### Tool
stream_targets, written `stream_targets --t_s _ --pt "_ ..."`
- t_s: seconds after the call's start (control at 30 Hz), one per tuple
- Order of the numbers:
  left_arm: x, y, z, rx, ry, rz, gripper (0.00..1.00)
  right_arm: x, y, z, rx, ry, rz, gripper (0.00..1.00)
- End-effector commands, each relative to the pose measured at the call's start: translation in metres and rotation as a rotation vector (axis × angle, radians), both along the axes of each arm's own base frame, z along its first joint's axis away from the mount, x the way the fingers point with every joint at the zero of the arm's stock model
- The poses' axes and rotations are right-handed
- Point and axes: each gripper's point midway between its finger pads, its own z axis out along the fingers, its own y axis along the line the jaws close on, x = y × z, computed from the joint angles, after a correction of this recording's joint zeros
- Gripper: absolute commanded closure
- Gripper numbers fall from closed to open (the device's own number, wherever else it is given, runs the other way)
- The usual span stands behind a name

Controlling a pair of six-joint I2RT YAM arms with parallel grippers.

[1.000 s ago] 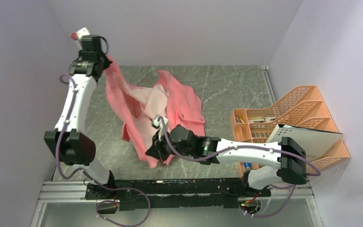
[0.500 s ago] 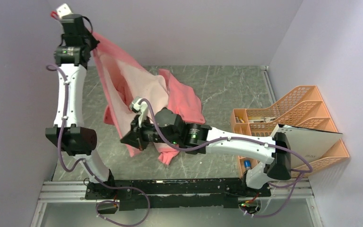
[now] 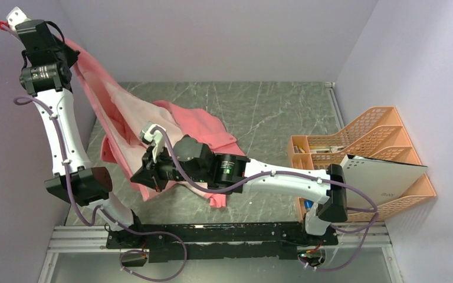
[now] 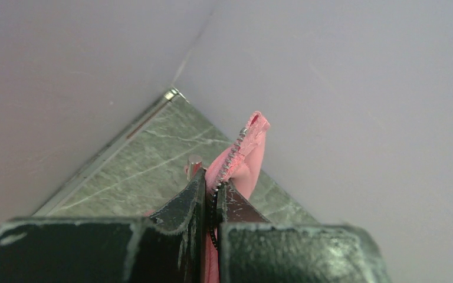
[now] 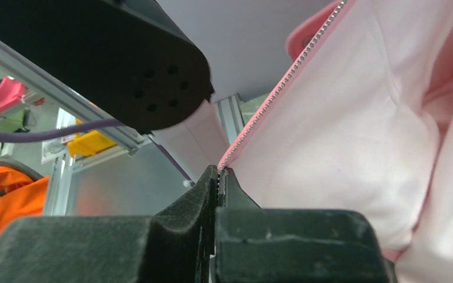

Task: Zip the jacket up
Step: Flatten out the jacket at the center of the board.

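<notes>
The salmon-pink jacket (image 3: 124, 121) hangs stretched between both arms, its lower part draped on the table. My left gripper (image 3: 74, 54) is raised high at the far left corner, shut on the jacket's zipper edge (image 4: 236, 154); a small metal piece (image 4: 194, 165) shows beside its fingers. My right gripper (image 3: 140, 177) is raised too, but lower than the left, above the table's front left, shut on the same toothed zipper edge (image 5: 283, 82), with the pale lining (image 5: 354, 135) spread to its right. The zipper pull is not clearly visible.
An orange desk organiser (image 3: 365, 153) with papers and small items stands at the right side of the table. The grey marble tabletop (image 3: 283, 112) lies behind the jacket. Walls close in on the left and back.
My left gripper has risen and moved left toward the corner, lifting the jacket higher. My right gripper has risen and shifted left above the table, pulling the zipper edge taut.
</notes>
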Motion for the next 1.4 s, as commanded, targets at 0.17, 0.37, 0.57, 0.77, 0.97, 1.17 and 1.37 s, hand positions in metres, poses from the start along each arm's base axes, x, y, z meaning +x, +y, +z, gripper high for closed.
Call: stream_targets --t_s 0.17,0.37,0.57,0.77,0.97,1.17,1.37 --pt "0.072 -0.054 -0.048 0.166 -0.012 -0.225 0.95 0.016 -0.047 -0.113 -0.163 0.289 -0.127 1.00" --pt "0.106 -0.109 -0.158 0.219 0.205 -0.335 0.95 0.063 -0.091 -0.201 -0.295 0.362 -0.303 1.00" --pt "0.132 -0.130 -0.238 0.210 0.352 -0.418 0.95 0.078 -0.108 -0.236 -0.356 0.365 -0.373 1.00" --pt "0.138 -0.172 -0.267 0.207 0.387 -0.514 0.84 0.092 -0.122 -0.233 -0.382 0.315 -0.443 0.98" --pt "0.149 -0.210 -0.251 0.203 0.349 -0.587 0.47 0.109 -0.142 -0.222 -0.379 0.279 -0.522 0.72" --pt "0.145 -0.214 -0.224 0.177 0.312 -0.578 0.03 0.124 -0.165 -0.201 -0.361 0.231 -0.586 0.52" --pt "0.094 -0.177 -0.198 0.141 0.347 -0.380 0.03 0.148 -0.195 -0.194 -0.367 0.235 -0.646 0.36"
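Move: My left hand holds the zipper edge's collar end up high; its spot on the board is about 11 cm ahead, 17 cm to the right and some 42 cm below. From my right hand, the spot for the held hem end is about 8 cm ahead, 13 cm right, 33 cm down. The jacket's other half lies 33 cm ahead and 18 cm right of this hand, and its loose hem tip 4 cm ahead and 20 cm right, both on the board. I swing both gripped ends of the zipper edge down towards the board together, my left hand sinking some 31 cm and my right about 25 cm, both easing right and forward, fingers tipping down and turning clockwise. Then I open both hands, the left wide and the right a bit over half, let the cloth go and lift about 5 cm, drifting right and forward. ##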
